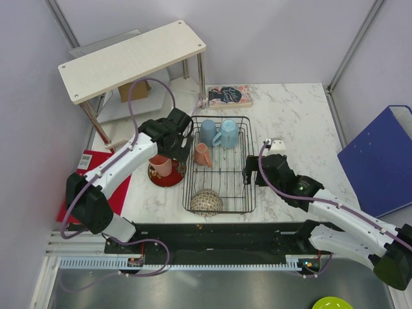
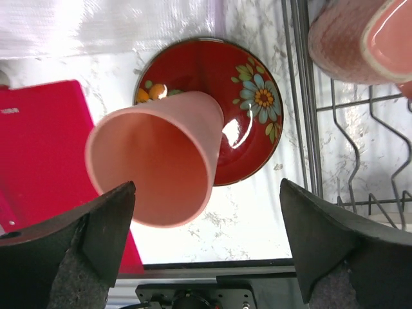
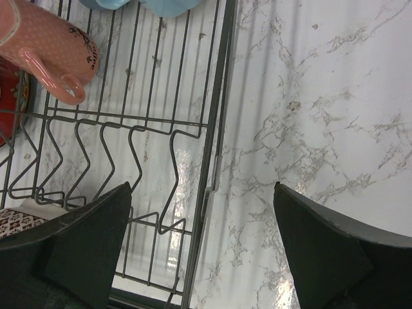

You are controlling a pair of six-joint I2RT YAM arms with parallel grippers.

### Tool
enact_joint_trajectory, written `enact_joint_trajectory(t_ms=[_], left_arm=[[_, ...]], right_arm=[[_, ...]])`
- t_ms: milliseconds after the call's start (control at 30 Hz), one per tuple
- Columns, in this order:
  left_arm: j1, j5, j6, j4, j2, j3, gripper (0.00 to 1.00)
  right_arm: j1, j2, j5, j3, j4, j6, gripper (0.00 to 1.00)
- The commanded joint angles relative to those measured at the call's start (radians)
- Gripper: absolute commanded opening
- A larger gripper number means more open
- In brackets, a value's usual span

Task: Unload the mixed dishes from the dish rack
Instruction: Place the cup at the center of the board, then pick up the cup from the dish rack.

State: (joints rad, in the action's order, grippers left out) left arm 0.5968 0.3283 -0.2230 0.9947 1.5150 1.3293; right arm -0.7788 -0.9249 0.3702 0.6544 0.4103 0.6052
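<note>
The black wire dish rack [image 1: 241,161] holds two light blue mugs [image 1: 219,133], a salmon-pink mug [image 1: 203,155] and a speckled bowl [image 1: 206,201]. Left of the rack lies the dark red flowered plate [image 2: 251,122], and the salmon-pink tumbler [image 2: 154,167] stands on it, mouth up. My left gripper [image 2: 206,219] hangs open just above the tumbler, its left finger [image 2: 96,238] close to the rim and not gripping. My right gripper [image 3: 203,225] is open and empty over the rack's right rim [image 3: 215,148]. The pink mug [image 3: 51,51] shows in that view too.
A white wooden shelf [image 1: 132,58] stands at the back left with a cardboard box [image 1: 132,90] under it. A red mat [image 1: 122,187] lies left of the plate. A printed card [image 1: 228,95] lies behind the rack, and a blue folder [image 1: 380,161] leans at the right.
</note>
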Motion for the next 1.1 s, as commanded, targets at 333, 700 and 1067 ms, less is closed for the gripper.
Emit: enact_joint_trajectory(t_ms=[333, 700, 1067], left_arm=[[0.064, 0.138, -0.055, -0.014, -0.236, 0.187, 0.99], [0.063, -0.388, -0.341, -0.508, -0.291, -0.088, 0.99], [0.279, 0.124, -0.499, -0.485, -0.049, -0.044, 1.00]], right_arm=[[-0.004, -0.055, 0.032, 0.074, -0.047, -0.081, 0.98], [-0.004, -0.058, 0.052, 0.077, -0.073, -0.082, 0.98], [-0.005, 0.089, 0.114, 0.079, -0.039, -0.076, 0.98]])
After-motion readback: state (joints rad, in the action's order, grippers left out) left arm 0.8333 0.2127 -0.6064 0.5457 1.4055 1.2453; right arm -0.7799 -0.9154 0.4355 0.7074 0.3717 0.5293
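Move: The large pink cup stands already released in the red bowl, its middle about 3 cm left of the open left hand, level ahead and 6 cm below; the bowl's middle is 3 cm back, 1 cm left and 11 cm below. The small pink mug in the rack lies about 13 cm right, 4 cm ahead and 8 cm below, with the light blue mug 8 cm farther out and 9 cm right of it. From the right hand the small mug is some 19 cm left, 6 cm ahead. The large pink cup is left standing as the open left hand climbs about 14 cm clear of it, then swings some 15 cm right across the rack's near-left side and over the small pink mug, sinking again by roughly 8 cm and rolling until its fingertips slant to the right. The empty right hand, also open, rises about 3 cm and eases slightly forward. ##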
